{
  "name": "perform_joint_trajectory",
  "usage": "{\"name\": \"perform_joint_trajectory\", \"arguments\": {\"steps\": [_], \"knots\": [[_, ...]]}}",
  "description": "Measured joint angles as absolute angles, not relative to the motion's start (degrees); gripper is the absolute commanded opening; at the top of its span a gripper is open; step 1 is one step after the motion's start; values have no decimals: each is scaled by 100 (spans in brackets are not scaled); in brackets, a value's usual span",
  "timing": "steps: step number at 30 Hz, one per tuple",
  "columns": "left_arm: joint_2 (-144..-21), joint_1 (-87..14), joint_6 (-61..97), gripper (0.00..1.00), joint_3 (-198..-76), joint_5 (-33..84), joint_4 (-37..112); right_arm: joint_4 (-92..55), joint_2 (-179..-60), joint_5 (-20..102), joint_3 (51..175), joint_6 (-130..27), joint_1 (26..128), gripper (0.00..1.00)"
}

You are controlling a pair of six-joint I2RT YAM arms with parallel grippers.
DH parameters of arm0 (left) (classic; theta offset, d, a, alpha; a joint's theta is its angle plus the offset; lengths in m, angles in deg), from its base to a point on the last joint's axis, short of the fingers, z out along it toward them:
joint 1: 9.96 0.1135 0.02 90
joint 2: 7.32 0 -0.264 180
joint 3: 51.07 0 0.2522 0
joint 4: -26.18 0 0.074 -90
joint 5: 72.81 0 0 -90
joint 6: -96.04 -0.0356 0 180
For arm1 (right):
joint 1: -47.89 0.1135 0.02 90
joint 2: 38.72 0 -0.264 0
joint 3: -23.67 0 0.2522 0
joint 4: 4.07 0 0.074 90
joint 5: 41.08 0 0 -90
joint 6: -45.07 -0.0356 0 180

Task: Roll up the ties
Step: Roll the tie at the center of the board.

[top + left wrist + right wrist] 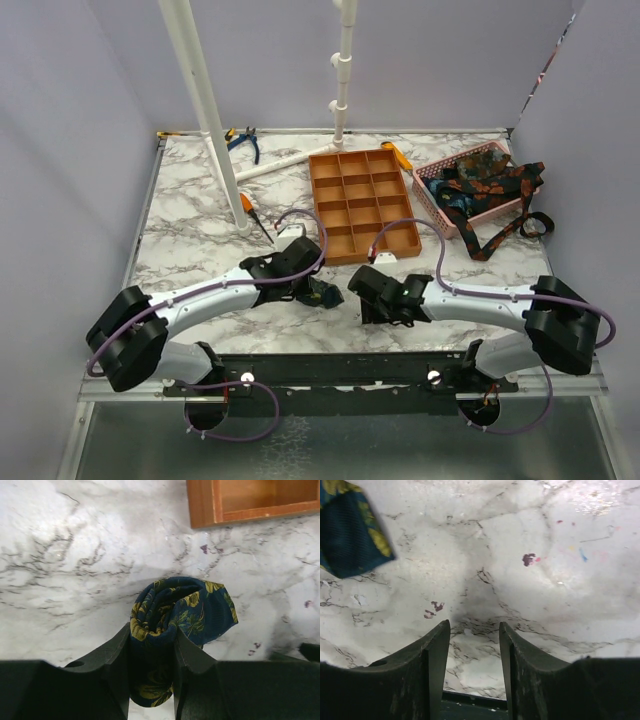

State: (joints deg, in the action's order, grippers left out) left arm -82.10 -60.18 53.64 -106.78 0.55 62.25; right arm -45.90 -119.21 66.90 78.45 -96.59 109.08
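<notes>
My left gripper (152, 635) is shut on a rolled tie (182, 607), navy with yellow-gold leaves. The roll stands between the fingers and bulges out past their tips onto the marble. From above, this tie (325, 291) lies at the table's near middle with the left gripper (312, 292) on it. To its right, my right gripper (360, 288) is open with only bare marble between its fingers (437, 645). A corner of the rolled tie (350, 530) shows at the upper left of the right wrist view. More ties (480, 185) lie heaped in the pink basket (428, 192), one trailing onto the table.
An orange compartment tray (316, 205) stands behind the grippers. White pipes (205, 110) rise at the back left. Blue pliers (243, 140), an orange-handled screwdriver (250, 210) and an orange tool (398, 155) lie near them. Walls close in the left, right and back.
</notes>
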Motion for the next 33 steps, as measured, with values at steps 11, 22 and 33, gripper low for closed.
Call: {"name": "perform_joint_trajectory", "arguments": {"steps": [11,22,33], "knots": [[-9244,-6226,4623,0,-11885,-1130,7768,-4807,-11211,7009,7454,-9827,10908,48],[-10807,-7113,4564,25,-13390,-2260,9162,-4717,-10957,7005,7001,-9985,10908,48],[-11115,-7299,4610,66,-13740,-2188,9337,-4737,-10500,7005,6765,-10107,10908,48]]}}
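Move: The rolled tie is already pinched between the left fingers, its middle about 1 cm right of and 2 cm below that hand point, with a short tail sticking out to the right. From the left hand, the compartment box is centred some 17 cm ahead and 11 cm right, 4 cm lower; the screwdriver lies about 16 cm ahead and 12 cm left, 6 cm lower. From the empty right hand the tie roll is roughly 10 cm left and 5 cm ahead, nearly level. The tie roll is turned in the left hand's grip: the wrist rolls some 40 degrees, its left side rising, while the hand drifts about 3 cm left, then comes back right by rather more; near the end the fingers open around the roll. The open right hand draws away from the roll, some 4 cm right and slightly back, with a brief lift and dip. ##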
